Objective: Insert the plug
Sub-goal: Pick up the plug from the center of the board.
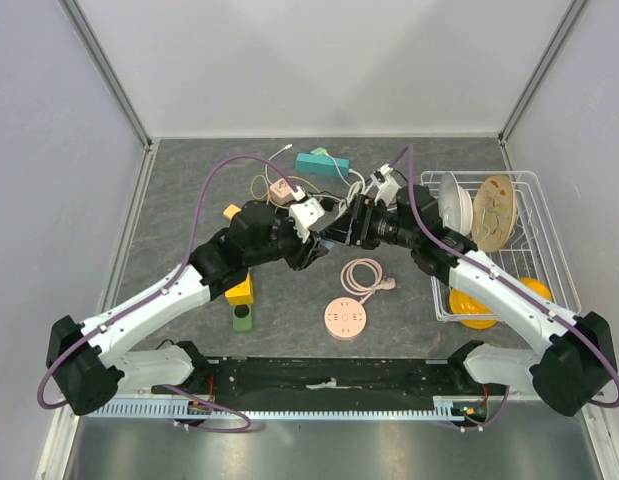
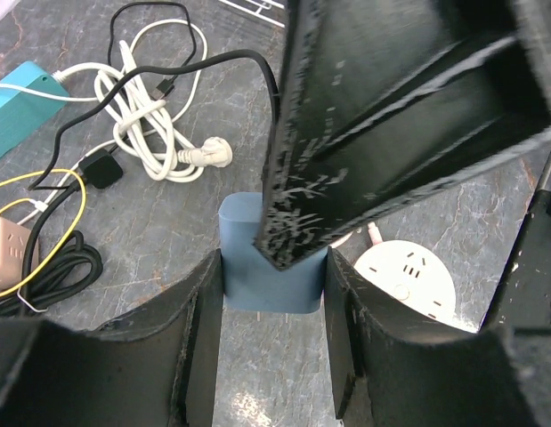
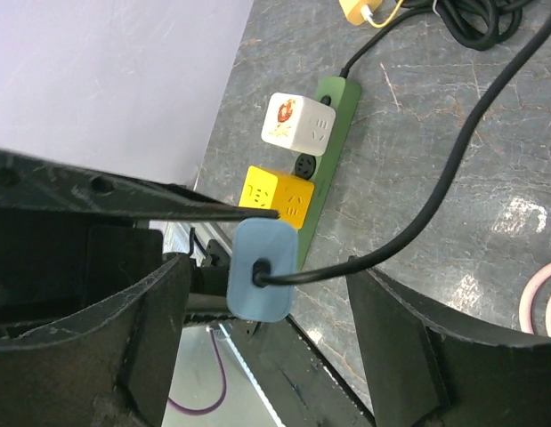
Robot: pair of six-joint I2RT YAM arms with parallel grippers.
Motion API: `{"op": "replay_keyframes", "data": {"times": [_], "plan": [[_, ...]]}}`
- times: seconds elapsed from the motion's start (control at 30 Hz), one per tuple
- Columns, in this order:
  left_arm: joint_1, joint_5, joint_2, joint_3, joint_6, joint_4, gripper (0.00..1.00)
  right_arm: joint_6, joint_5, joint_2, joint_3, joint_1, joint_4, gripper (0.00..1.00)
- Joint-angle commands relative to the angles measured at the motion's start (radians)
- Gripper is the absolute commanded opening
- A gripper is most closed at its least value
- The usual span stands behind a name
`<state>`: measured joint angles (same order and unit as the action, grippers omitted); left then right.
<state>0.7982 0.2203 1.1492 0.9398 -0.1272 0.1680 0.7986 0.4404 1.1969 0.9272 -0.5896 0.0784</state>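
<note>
A light blue plug (image 2: 257, 289) with a black cable is clamped between the fingers of my left gripper (image 2: 273, 263), above the table, prongs pointing down. In the top view both grippers meet at mid-table, left (image 1: 327, 234) and right (image 1: 343, 226). My right gripper (image 3: 268, 267) is open, its fingers standing wide on either side of the plug's cable end (image 3: 257, 289) without touching it. One right finger (image 2: 391, 107) lies over the plug in the left wrist view. A green power strip (image 3: 333, 111) carries a white cube (image 3: 297, 123) and a yellow cube (image 3: 277, 196), with one free socket between them.
A round pink socket hub (image 1: 345, 318) and its coiled pink cable (image 1: 364, 272) lie near the front. A teal strip (image 1: 322, 163), a white cable bundle (image 2: 155, 116) and a pink adapter (image 1: 280, 188) lie at the back. A wire dish rack (image 1: 534, 195) stands on the right.
</note>
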Motion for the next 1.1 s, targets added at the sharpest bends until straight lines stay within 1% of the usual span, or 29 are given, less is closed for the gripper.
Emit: {"op": "replay_keyframes", "data": {"times": [0.0,0.07,0.17,0.3,0.33,0.5,0.73,0.97,1.07], "plan": [[0.013,0.024,-0.039,-0.007,-0.058,-0.070,0.08,0.073,-0.054,0.024,-0.019,-0.021,-0.120,0.75],[0.016,0.028,-0.043,-0.012,-0.061,-0.070,0.08,0.074,-0.054,0.039,-0.016,-0.026,-0.126,0.73],[0.018,0.031,-0.052,-0.018,-0.072,-0.068,0.08,0.076,-0.052,0.053,-0.016,-0.035,-0.134,0.66],[0.019,0.030,-0.063,-0.025,-0.077,-0.067,0.09,0.085,-0.045,0.063,-0.019,-0.041,-0.149,0.54],[0.019,0.024,-0.066,-0.029,-0.078,-0.067,0.09,0.086,-0.034,0.066,-0.022,-0.041,-0.155,0.52],[0.019,0.008,-0.068,-0.038,-0.084,-0.079,0.10,0.094,-0.008,0.075,-0.025,-0.050,-0.158,0.47],[0.019,-0.018,-0.071,-0.049,-0.097,-0.091,0.11,0.085,0.035,0.086,-0.016,-0.050,-0.147,0.46],[0.019,-0.030,-0.068,-0.053,-0.101,-0.091,0.12,0.047,0.037,0.082,-0.002,-0.052,-0.089,0.47],[0.019,-0.035,-0.066,-0.056,-0.101,-0.088,0.15,0.034,0.041,0.082,0.004,-0.052,-0.083,0.36]]}}
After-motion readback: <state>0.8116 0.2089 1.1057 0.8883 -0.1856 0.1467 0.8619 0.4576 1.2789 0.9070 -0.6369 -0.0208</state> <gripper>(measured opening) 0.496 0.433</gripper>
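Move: The blue-grey plug with its black cord is already between the left fingertips, a centimetre out along them. It lies about 4 cm to the right hand's left, 1 cm back and 2 cm below, near one of its open fingers. Far below, roughly 20 cm down, lie the pink round socket, some 13 cm back from the right hand and level sideways, and the white cable coil, about 10 cm ahead and 3 cm right. The right hand eases about 2.5 cm left and slightly down, closing around the plug the left hand keeps pinched. ##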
